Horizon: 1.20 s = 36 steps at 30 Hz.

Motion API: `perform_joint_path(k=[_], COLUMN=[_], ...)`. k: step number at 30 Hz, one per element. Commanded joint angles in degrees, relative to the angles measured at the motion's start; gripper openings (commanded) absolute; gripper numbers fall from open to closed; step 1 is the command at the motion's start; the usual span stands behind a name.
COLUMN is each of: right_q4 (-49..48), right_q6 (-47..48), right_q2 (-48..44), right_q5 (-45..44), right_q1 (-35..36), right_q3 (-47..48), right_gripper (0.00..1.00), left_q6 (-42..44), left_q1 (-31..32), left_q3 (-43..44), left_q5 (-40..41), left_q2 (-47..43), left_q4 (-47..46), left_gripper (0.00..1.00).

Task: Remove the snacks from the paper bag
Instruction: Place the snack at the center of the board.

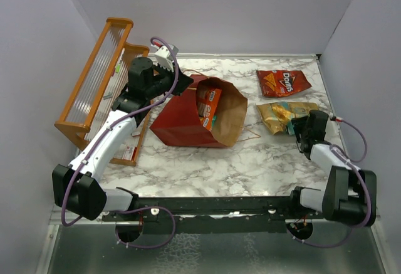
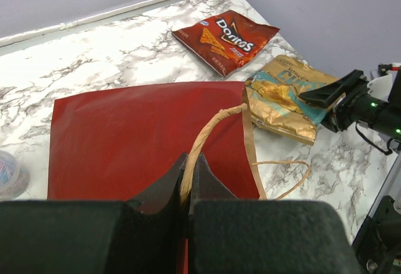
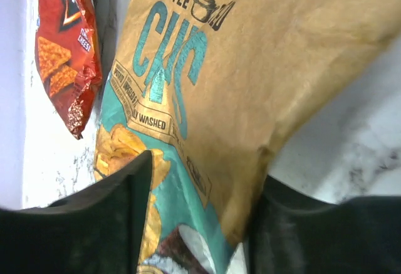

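Observation:
The dark red paper bag (image 1: 182, 120) (image 2: 125, 136) lies on its side with its brown mouth facing right. An orange packet (image 1: 210, 101) and a teal packet (image 1: 213, 121) show inside the mouth. My left gripper (image 1: 177, 81) (image 2: 188, 167) is shut on the bag's twine handle (image 2: 213, 130). A Doritos bag (image 1: 283, 82) (image 2: 225, 39) (image 3: 62, 42) lies at the back right. In front of it lies the orange-yellow chip bag (image 1: 285, 115) (image 2: 282, 101) (image 3: 238, 67). My right gripper (image 1: 302, 126) (image 3: 200, 211) stands open, jaws apart on either side of that bag's near corner.
An orange wooden rack (image 1: 100, 79) stands along the left side behind the left arm, with a small packet (image 1: 128, 155) by its foot. The bag's second twine handle (image 1: 250, 133) (image 2: 282, 173) lies loose on the marble. Grey walls close in on three sides.

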State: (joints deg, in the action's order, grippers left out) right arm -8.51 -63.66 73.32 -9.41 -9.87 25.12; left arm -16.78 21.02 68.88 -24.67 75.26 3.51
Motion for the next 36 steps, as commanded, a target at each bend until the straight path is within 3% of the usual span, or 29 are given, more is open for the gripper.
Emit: perform_joint_path(k=[1, 7, 15, 20, 24, 29, 36], right_q4=[14.87, 23.89, 33.86, 22.12, 23.21, 16.63, 8.67], right_q6=[4.53, 8.49, 18.25, 25.08, 23.74, 24.63, 21.02], right_q2=[-7.76, -12.44, -14.04, -13.05, -12.13, -10.43, -1.31], right_q5=[-6.67, -7.91, -0.21, 16.39, 18.16, 18.46, 27.12], right_q1=[-0.55, -0.68, -0.38, 0.02, 0.02, 0.02, 0.02], right_q3=[0.36, 3.25, 18.53, 18.56, 17.97, 13.32, 5.76], right_gripper=[0.59, 0.66, 0.69, 0.69, 0.69, 0.69, 0.69], left_q6=[0.18, -0.01, 0.3, 0.73, 0.94, 0.73, 1.34], left_q1=[-0.03, 0.25, 0.27, 0.18, 0.21, 0.17, 0.18], left_q3=[1.15, 1.02, 1.46, 1.64, 1.46, 1.64, 1.66], left_q5=[0.02, -0.16, 0.07, 0.64, 1.11, 0.44, 1.25], left_q2=[-0.4, -0.29, -0.45, -0.52, -1.01, -0.96, -1.35], left_q4=[-0.71, -0.95, -0.27, 0.12, 0.06, 0.11, 0.38], left_gripper=[0.0, 0.0, 0.0, 0.0, 0.0, 0.0, 0.0])
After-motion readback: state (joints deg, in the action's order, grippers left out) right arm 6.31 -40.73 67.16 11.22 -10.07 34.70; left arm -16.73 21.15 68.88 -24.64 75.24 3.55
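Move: Between the right hand's opening fingers lies the near-right part of the chips bag, the snack being placed; its middle is about 3 cm ahead, 5 cm to the left and 3 cm below the hand. The Doritos bag lies some 18 cm ahead and 4 cm left; the tipped paper bag is about 36 cm left, roughly level fore and aft. From the left hand, the chips bag is about 37 cm right, level fore and aft and 30 cm lower. Opening its fingers further, the right hand frees the chips bag's edge and backs off about 5 cm, staying low. It then climbs and goes forward again, swings left while turning some 30 degrees counter-clockwise, and sinks about 7 cm to finish open over the bag's middle, roughly 5 cm higher and 5 cm left of its starting place. ##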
